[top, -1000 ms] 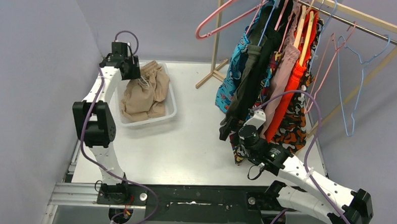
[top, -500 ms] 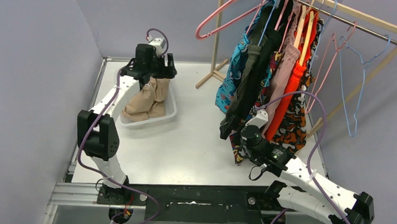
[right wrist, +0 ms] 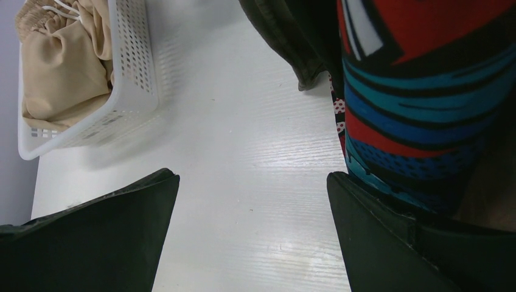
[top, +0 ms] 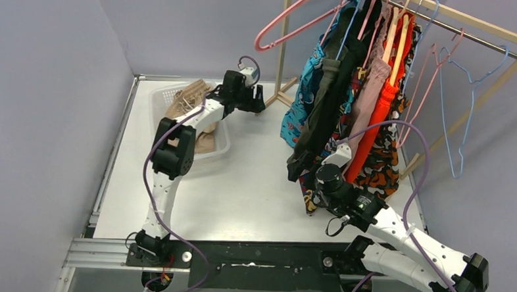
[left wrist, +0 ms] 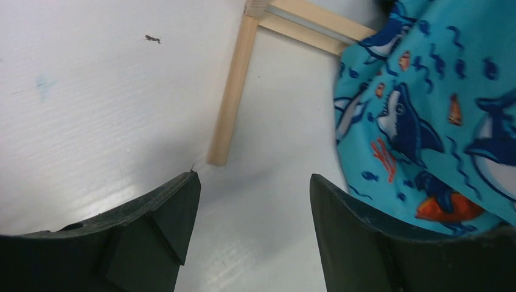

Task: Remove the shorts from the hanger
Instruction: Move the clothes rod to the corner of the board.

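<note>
Several shorts hang on hangers from the wooden rack (top: 475, 27): teal shark-print (top: 300, 105), olive green (top: 323, 89), black (top: 344, 64), dusty pink (top: 371, 92), orange (top: 379, 128), orange-black patterned (top: 385, 166) and comic-print (right wrist: 420, 103). Tan shorts (top: 191, 92) lie in the white basket (top: 220, 144). My left gripper (top: 258, 101) is open and empty, low over the table beside the teal shark-print shorts (left wrist: 426, 109). My right gripper (right wrist: 252, 176) is open and empty at the lower hems, with the comic-print shorts against its right finger.
The rack's wooden foot (left wrist: 231, 91) lies on the table just ahead of my left gripper. An empty pink hanger (top: 284, 22) sticks out at the rack's left end. More empty hangers, one of them blue (top: 464, 122), hang at the right. The basket (right wrist: 131, 73) stands at the back left.
My left arm has swung right, from the far left of the basket, over it, to the rack's foot by the teal shorts. The right arm has barely moved.
</note>
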Action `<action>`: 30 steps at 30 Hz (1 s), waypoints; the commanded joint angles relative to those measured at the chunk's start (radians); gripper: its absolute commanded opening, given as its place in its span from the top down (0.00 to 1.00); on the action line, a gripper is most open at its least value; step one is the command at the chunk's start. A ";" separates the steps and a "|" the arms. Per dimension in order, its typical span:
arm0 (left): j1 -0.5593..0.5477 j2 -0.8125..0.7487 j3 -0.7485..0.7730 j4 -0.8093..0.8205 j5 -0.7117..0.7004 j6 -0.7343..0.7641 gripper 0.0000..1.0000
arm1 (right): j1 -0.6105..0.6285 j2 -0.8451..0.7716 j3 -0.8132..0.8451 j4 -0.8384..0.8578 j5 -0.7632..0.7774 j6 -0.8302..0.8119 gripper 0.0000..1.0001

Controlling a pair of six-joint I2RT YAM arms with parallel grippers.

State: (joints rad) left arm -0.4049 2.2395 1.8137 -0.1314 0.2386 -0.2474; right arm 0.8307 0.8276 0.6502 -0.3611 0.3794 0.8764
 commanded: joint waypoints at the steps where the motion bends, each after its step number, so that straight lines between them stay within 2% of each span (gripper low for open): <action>1: 0.002 0.142 0.224 -0.018 -0.033 0.058 0.35 | -0.005 -0.013 0.024 0.016 0.034 0.004 0.02; 4: -0.018 0.222 0.338 -0.077 -0.072 0.137 0.39 | -0.006 -0.014 0.030 -0.008 0.040 -0.001 0.02; 8: -0.028 0.291 0.407 -0.108 -0.130 0.187 0.46 | -0.007 -0.024 0.022 -0.023 0.045 0.002 0.02; 16: -0.049 0.349 0.420 -0.124 -0.081 0.230 0.53 | -0.009 -0.031 0.018 -0.023 0.058 -0.002 0.01; 19: -0.057 0.379 0.436 -0.154 -0.163 0.204 0.66 | -0.008 -0.017 0.033 -0.031 0.055 -0.008 0.02; 25: -0.047 0.409 0.453 -0.194 -0.226 0.145 0.83 | -0.008 -0.008 0.051 -0.066 0.058 0.011 0.02; 29: -0.023 0.399 0.442 -0.232 -0.307 0.044 1.00 | -0.008 -0.010 0.043 -0.061 0.051 0.037 0.02; 30: -0.012 0.390 0.431 -0.241 -0.321 0.009 1.00 | -0.008 -0.009 0.042 -0.059 0.049 0.040 0.02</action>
State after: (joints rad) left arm -0.4595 2.6148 2.2375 -0.2989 0.0566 -0.0959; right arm 0.8299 0.8169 0.6529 -0.4358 0.4034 0.8875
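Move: The near end of the clothes rod's wooden foot lies low on the board, about 5 cm ahead of the left hand, 2 cm to its right and 9 cm below. The hanging blue shorts' hem is some 12 cm to the hand's right and 3 cm back, 3 cm lower; the white basket is about 18 cm left and 4 cm back, 7 cm lower. From the right hand, the foot's end lies roughly 34 cm ahead, 10 cm left and 16 cm below. The near end of the clothes rod's wooden foot is taken between the left hand's fingers: the hand drops about 9 cm onto it, going some 5 cm forward and slightly right, mostly early on. On the way the wrist rolls about 15 degrees, its left side rising, while the half-open fingers close from either side and pinch the bar. ##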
